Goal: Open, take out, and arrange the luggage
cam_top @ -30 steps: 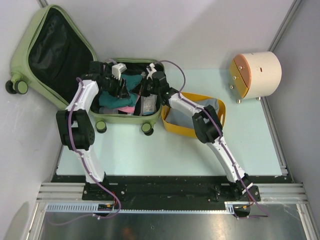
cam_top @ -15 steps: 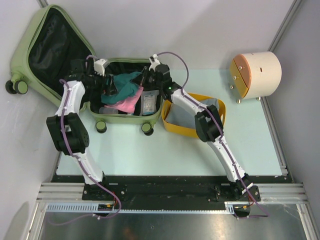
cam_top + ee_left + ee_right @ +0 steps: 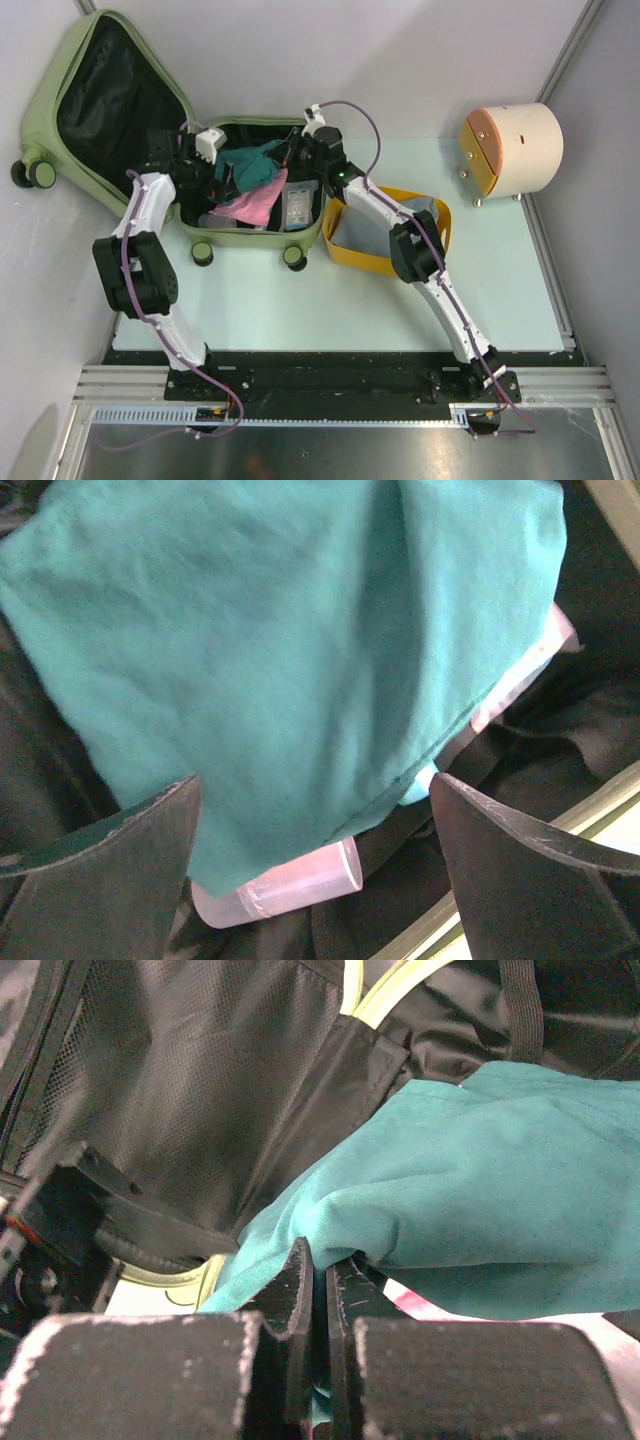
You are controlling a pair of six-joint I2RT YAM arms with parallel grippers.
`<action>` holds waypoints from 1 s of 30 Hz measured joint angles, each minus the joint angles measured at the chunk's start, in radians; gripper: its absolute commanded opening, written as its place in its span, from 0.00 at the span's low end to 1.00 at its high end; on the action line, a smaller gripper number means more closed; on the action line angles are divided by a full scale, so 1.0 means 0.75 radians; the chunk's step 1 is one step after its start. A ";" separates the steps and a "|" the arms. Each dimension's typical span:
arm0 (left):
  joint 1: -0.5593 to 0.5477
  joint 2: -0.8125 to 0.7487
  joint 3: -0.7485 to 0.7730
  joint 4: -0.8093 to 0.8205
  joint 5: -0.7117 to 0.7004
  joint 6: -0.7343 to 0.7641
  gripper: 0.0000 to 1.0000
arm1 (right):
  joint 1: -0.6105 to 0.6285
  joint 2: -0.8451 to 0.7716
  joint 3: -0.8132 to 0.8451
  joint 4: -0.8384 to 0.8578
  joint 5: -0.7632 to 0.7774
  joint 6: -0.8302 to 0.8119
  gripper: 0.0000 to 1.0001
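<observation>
The pale sage-green suitcase (image 3: 310, 232) lies open at the table's back left, its lid (image 3: 60, 70) propped against the wall with black lining showing. Inside lie a teal cloth (image 3: 252, 162), a pink cloth (image 3: 252, 205) and a clear pouch (image 3: 298, 205). My right gripper (image 3: 290, 152) is shut on a fold of the teal cloth (image 3: 480, 1170), pinched between its fingertips (image 3: 300, 1270). My left gripper (image 3: 222, 172) is open just above the teal cloth (image 3: 280, 650), with a clear pink tube (image 3: 285, 883) showing under the cloth's edge.
A yellow plastic basket (image 3: 352, 255) with grey cloth inside stands right of the suitcase, under my right arm. A cream cylindrical drum (image 3: 520, 145) lies at the back right. White walls close in at left and behind; a metal rail runs down the right.
The left arm shifted slightly left in the case, and its gripper opened wider by the teal cloth. The right gripper rose slightly with the teal cloth, which now bunches toward the back.
</observation>
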State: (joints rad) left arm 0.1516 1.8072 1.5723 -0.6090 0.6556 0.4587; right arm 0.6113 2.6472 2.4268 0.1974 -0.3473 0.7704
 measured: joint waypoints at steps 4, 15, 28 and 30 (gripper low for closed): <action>-0.052 -0.049 -0.153 0.095 -0.079 0.076 1.00 | 0.000 0.000 0.007 0.014 0.003 0.000 0.00; -0.107 -0.024 -0.142 0.456 -0.300 -0.013 0.31 | -0.011 -0.001 0.002 0.059 -0.015 0.001 0.00; -0.151 -0.110 -0.070 0.530 -0.301 -0.053 0.00 | -0.028 -0.064 0.001 0.125 -0.037 0.002 0.00; -0.162 -0.149 -0.068 0.530 -0.302 -0.053 0.00 | -0.031 -0.094 -0.004 0.129 -0.038 0.005 0.00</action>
State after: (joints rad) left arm 0.0303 1.6958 1.5215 -0.2115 0.4290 0.4187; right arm 0.5880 2.5767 2.4241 0.2943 -0.3759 0.7742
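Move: The left hand is open over the near-left part of the teal cloth, whose middle is about 6 cm to its right, 4 cm ahead and 4 cm lower. The pink cloth lies some 7 cm right, 5 cm back and 8 cm below, and the clear packet about 17 cm right and 5 cm back, 10 cm below. The right hand already pinches the teal cloth's far-right part, with the cloth's middle 8 cm to its left, 4 cm back and 5 cm below. Down about 4 cm, then forward roughly 5 cm and up, the left hand scoops into the near-left part of the teal cloth, shuts its fingers and pinches it, then lifts on to some 9 cm above its start, fingers tipping upward. The right hand keeps its pinch, nearly still at first, then rises about 7 cm too. ##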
